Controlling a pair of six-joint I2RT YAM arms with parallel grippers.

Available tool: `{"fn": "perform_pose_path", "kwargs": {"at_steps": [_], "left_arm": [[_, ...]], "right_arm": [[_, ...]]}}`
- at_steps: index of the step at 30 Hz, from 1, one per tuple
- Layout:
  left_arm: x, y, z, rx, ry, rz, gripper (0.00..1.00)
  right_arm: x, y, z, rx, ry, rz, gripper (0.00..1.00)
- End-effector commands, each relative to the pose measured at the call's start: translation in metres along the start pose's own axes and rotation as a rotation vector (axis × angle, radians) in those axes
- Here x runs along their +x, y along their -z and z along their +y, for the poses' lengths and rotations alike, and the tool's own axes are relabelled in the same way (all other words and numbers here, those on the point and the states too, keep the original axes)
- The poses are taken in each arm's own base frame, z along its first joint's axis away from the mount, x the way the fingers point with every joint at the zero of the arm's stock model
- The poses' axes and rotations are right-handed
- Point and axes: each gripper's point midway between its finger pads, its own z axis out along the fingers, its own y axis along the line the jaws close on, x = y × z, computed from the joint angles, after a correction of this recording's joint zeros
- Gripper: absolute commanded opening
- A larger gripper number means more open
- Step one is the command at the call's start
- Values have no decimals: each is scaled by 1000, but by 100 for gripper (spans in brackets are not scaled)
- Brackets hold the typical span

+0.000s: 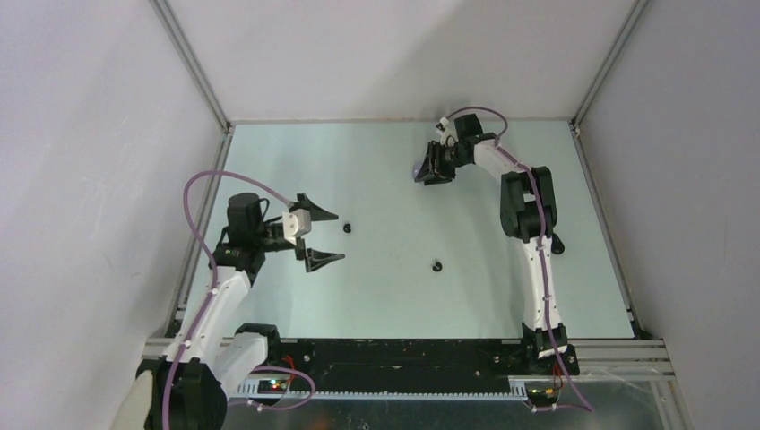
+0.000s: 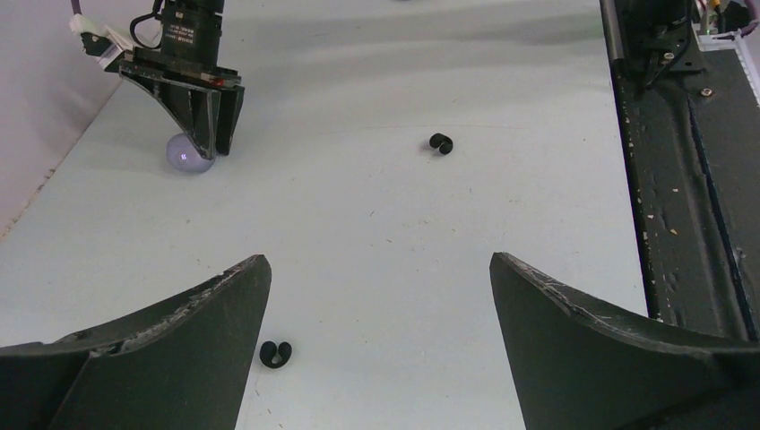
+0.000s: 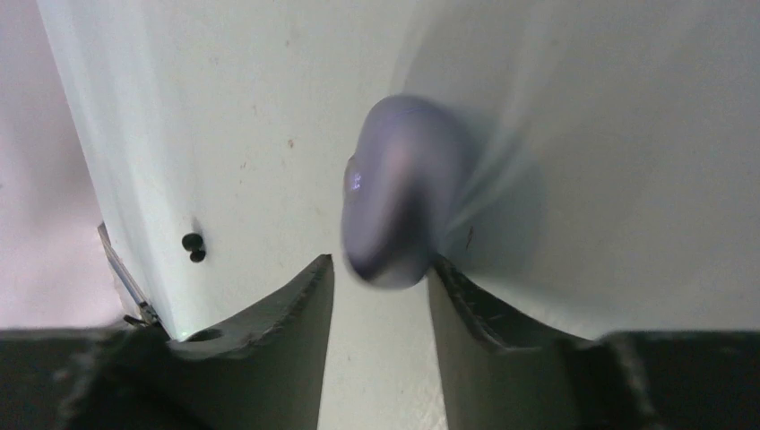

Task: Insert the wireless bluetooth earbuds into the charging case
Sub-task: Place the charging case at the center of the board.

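The charging case [image 3: 403,188], a smooth lilac pebble, lies on the pale table [image 1: 376,305] at the far side, blurred in the right wrist view. My right gripper [image 3: 381,264] stands over it with the case's near end between the fingertips; the right finger touches it and a gap shows at the left finger. From the left wrist view the case [image 2: 185,154] peeks out beside that gripper [image 2: 208,134]. Two black earbuds [image 1: 347,228] [image 1: 437,266] lie mid-table. My left gripper [image 2: 376,269] hangs wide open, one earbud [image 2: 276,354] by its left finger, the other [image 2: 440,142] farther off.
A black rail [image 2: 681,179] runs along the table's near edge by the arm bases. White walls and aluminium frame posts [image 1: 193,63] enclose the table on three sides. A black earbud [image 3: 193,247] shows far off in the right wrist view.
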Motion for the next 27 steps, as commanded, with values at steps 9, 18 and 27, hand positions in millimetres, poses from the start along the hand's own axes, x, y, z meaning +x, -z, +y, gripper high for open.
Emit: {"fn": "perform_pose_path", "kwargs": {"at_steps": [9, 18, 27], "left_arm": [[-12, 3, 2, -5, -82, -15, 99], [-22, 8, -2, -29, -134, -12, 99], [-49, 18, 7, -67, -206, 46, 99]], "right_arm": [[15, 96, -3, 327, 235, 9, 99], [31, 267, 37, 597, 539, -334, 99], [128, 378, -74, 792, 327, -254, 99]]}}
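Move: The charging case is still between the right fingertips, its middle about 2 cm left and 1 cm ahead of that hand point and 1 cm below. From the right hand, the near black earbuds lie some 26 cm back and 2 cm right, the far black earbuds about 17 cm back and 19 cm left, and the black case roughly 20 cm back and 30 cm right. From the left hand, the charging case is about 29 cm ahead, 18 cm right and 19 cm below. Open the right fingers fully to let go of the charging case, easing the hand back and to the right off it. Then sweep up and away, quickly, towards the board's right side: about 26 cm right, 22 cm up and 17 cm back in all, turning the wrist some 50 degrees. Raise the left gripper slightly, kept empty and open. ##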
